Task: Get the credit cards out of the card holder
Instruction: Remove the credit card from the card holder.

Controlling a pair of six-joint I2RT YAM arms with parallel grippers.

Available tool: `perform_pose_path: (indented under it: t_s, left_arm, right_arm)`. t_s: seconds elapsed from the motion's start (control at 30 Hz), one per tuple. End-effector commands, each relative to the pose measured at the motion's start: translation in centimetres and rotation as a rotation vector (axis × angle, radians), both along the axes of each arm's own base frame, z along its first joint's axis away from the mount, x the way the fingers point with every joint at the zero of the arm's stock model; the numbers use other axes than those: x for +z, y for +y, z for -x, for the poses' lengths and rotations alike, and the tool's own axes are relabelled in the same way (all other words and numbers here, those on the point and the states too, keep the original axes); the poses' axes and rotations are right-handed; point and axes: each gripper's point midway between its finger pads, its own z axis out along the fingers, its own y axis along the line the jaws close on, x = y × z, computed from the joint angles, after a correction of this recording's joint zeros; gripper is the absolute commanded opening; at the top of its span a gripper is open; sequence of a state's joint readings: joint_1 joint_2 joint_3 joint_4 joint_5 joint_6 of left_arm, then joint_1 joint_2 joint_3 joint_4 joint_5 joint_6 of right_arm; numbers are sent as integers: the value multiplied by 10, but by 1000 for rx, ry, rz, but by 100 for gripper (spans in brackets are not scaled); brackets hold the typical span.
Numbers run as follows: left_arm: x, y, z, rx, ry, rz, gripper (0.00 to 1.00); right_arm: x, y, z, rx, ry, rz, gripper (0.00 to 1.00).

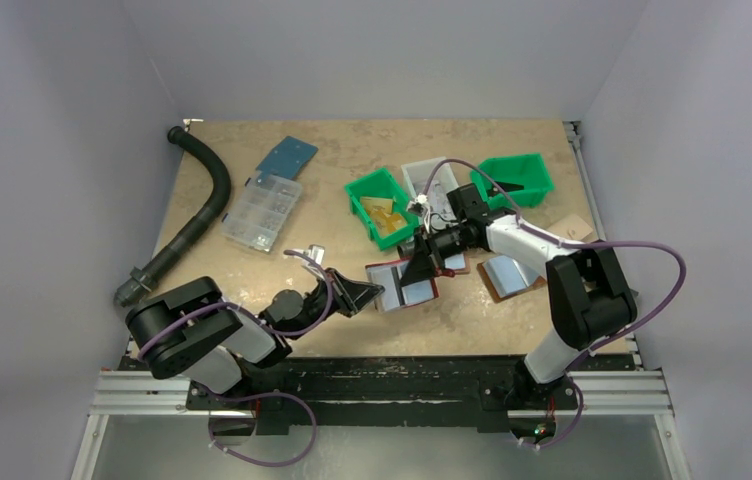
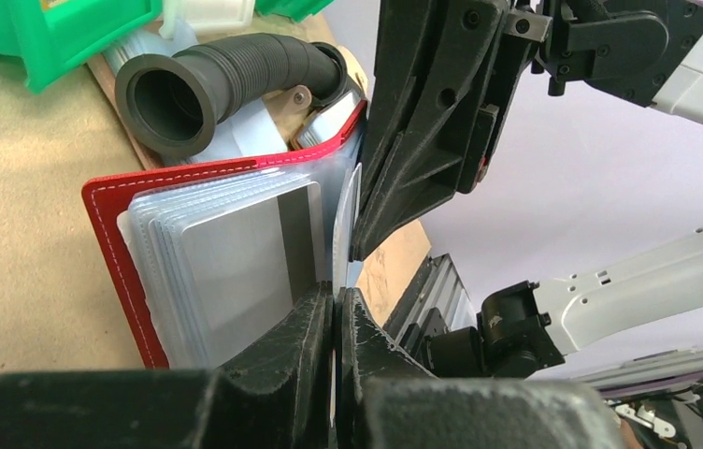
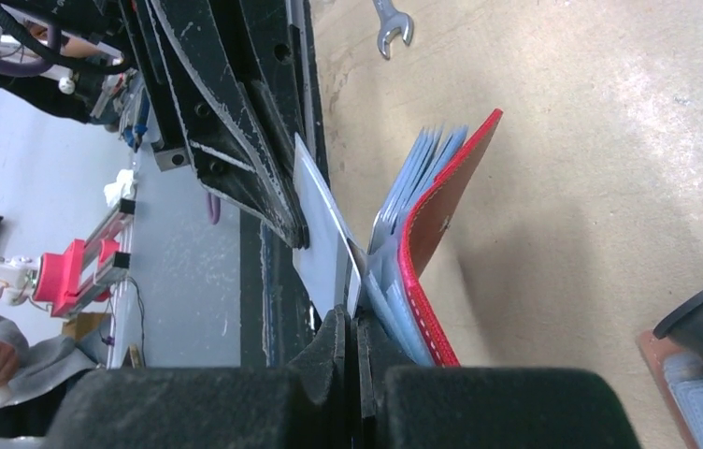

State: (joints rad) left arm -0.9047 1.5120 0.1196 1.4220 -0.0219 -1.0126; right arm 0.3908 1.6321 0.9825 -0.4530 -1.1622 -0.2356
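The red card holder (image 1: 389, 285) is held open above the table's front. It shows its stitched cover (image 2: 109, 234) and fanned clear pockets, one holding a pale grey card (image 2: 236, 262). One pale blue-grey credit card (image 3: 324, 238) stands clear of the pockets, edge-on (image 2: 351, 210) in the left wrist view. My right gripper (image 3: 355, 323) is shut on its near corner, beside the holder's cover (image 3: 446, 201). My left gripper (image 2: 337, 301) is shut on a thin pale edge, and its tips (image 3: 299, 238) sit on the same card from the other side. The two grippers are a little apart at the holder (image 1: 410, 280).
Two green bins (image 1: 382, 205) (image 1: 517, 178) and a white one (image 1: 430, 180) stand behind the holder. A brown folder (image 1: 507, 275) lies to its right. A black hose (image 1: 197, 215), a clear parts box (image 1: 262, 212) and a blue plate (image 1: 287, 156) sit at the left. A wrench (image 3: 392, 26) lies nearby.
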Motion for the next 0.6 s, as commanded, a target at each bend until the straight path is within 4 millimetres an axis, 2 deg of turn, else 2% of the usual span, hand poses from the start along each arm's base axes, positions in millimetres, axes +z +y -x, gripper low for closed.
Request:
perform_pose_path:
  t_s: [0.0, 0.17, 0.33, 0.47, 0.57]
  left_arm:
    - [58, 17, -2, 31, -107, 218, 5]
    - [53, 19, -3, 27, -93, 224, 5]
    - [38, 20, 0, 2, -66, 198, 0]
    - [13, 26, -6, 21, 18, 150, 0]
    - [-17, 25, -10, 26, 136, 98, 0]
  right_arm:
    - [-9, -6, -11, -46, -42, 50, 0]
    - [-10, -7, -11, -46, -40, 51, 0]
    - [-8, -12, -14, -39, -64, 54, 0]
    - [7, -17, -8, 32, -129, 25, 0]
    - [22, -22, 1, 85, -183, -15, 0]
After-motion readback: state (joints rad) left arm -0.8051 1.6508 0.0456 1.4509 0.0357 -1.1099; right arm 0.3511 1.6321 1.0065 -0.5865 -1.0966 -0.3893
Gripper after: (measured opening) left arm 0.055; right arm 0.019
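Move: The credit card spans the gap between the two hands: its middle is about 2 cm to the left of the right hand, which pinches it, and some 2 cm to the right of the left hand, at about their height. The open red card holder, its page held by the left hand, centres some 4 cm right of that hand, 1 cm ahead and 3 cm below. From the right hand, the black hose's open end is roughly 6 cm ahead, 1 cm right and 8 cm below; the green bin is about 15 cm ahead, 4 cm left and 8 cm below. With its fingers still shut on the holder's clear page, the left hand draws away to its left and then mostly down, about 6 cm down and 3 cm left in all, tipping roughly 10 degrees downward as it carries the holder off the card. The right hand keeps its pinch on the card and, after a brief hold, eases some 2 cm to the right and about 1 cm down, away from the left hand, to draw the card out of its pocket. ##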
